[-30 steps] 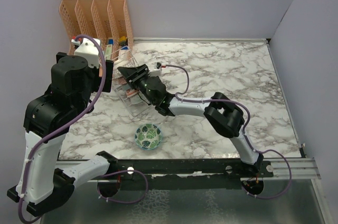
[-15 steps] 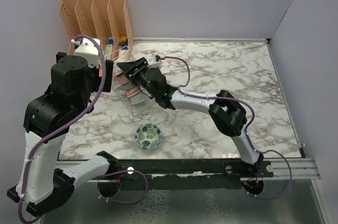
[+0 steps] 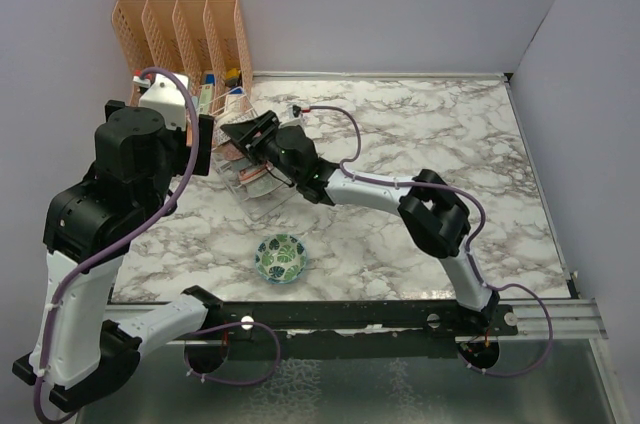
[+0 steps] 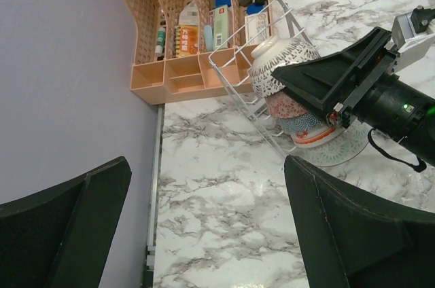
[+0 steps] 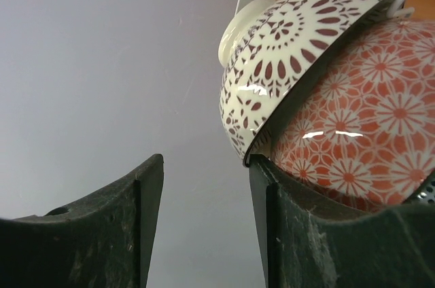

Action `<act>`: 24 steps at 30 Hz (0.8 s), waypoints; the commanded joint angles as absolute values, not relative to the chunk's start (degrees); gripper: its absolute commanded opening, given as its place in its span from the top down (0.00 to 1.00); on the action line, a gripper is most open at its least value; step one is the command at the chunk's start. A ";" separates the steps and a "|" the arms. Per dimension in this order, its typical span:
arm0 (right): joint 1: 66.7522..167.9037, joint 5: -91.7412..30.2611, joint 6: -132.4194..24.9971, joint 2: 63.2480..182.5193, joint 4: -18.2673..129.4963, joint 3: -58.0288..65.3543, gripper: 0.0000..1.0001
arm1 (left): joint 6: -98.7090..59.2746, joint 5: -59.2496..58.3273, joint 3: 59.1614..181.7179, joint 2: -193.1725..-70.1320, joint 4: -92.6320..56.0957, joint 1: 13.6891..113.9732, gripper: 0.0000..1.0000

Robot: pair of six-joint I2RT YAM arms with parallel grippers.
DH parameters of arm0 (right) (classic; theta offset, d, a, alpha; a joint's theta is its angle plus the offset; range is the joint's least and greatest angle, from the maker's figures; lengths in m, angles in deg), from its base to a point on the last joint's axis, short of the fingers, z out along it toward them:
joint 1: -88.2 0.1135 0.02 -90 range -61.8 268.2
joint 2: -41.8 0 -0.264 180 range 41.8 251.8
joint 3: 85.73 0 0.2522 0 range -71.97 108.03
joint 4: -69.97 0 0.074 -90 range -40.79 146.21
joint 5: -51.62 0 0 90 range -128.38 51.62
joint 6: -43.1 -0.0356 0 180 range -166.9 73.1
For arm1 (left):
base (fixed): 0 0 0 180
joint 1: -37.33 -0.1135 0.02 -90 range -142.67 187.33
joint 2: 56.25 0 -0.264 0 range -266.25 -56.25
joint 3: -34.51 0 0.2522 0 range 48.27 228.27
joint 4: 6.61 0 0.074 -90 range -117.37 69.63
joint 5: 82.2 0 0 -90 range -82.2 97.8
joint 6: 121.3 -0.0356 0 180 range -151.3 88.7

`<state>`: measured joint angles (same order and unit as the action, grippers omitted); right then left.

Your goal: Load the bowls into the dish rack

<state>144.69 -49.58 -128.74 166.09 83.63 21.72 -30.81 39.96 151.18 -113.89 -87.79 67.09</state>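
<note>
The wire dish rack (image 4: 234, 83) leans beside the orange organizer, with bowls stacked on edge inside. Topmost is the white bowl with dark lattice (image 5: 292, 37), also seen in the left wrist view (image 4: 272, 64). A red flower-patterned bowl (image 5: 367, 132) lies under it, then a blue-grey patterned bowl, then the red-rimmed bowl (image 4: 316, 137). My right gripper (image 5: 206, 162) is open and empty, one fingertip (image 5: 262, 172) at the lattice bowl's rim. The green leaf-patterned bowl (image 3: 281, 258) sits alone near the table's front. My left gripper (image 4: 207, 234) hangs open above bare marble, left of the rack.
The orange slotted organizer (image 3: 180, 34) with small bottles and boxes stands in the back left corner, right behind the rack (image 3: 245, 159). The left wall runs close beside the left arm. The right arm (image 3: 430, 214) stretches diagonally across the table's middle.
The right gripper has turned a little in place at the stacked bowls, and its jaws have spread slightly. The left arm and the leaf bowl have not moved.
</note>
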 commanded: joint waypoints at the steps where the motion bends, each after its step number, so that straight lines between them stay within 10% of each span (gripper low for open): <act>1: 144.89 -47.13 -129.63 162.70 81.52 19.48 0.46 | -30.95 40.32 150.60 -113.31 -86.84 67.45 0.01; 24: 144.41 -39.90 -118.57 146.31 61.92 10.99 0.44 | -31.15 40.64 152.17 -114.14 -86.27 67.45 0.01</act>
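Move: The leaf-patterned bowl on the table lies about 21 cm back, 11 cm to the right and some 20 cm below the right hand. The cream patterned bowl in the dish rack is about 5 cm ahead and 3 cm lower, level sideways; the red patterned bowl sits about 1 cm ahead, 1 cm right and 7 cm down. From the left hand, the leaf-patterned bowl is some 7 cm back, 14 cm right and 40 cm below. One fingertip of the right hand comes free of the cream bowl's rim, and the hand backs out of the dish rack about 5–6 cm, equally back and to the right, in the direction of the leaf-patterned bowl still on the table. It speeds up on the way, its fingertips dipping roughly 5 to 10 degrees, while the fingers stay about half open. ##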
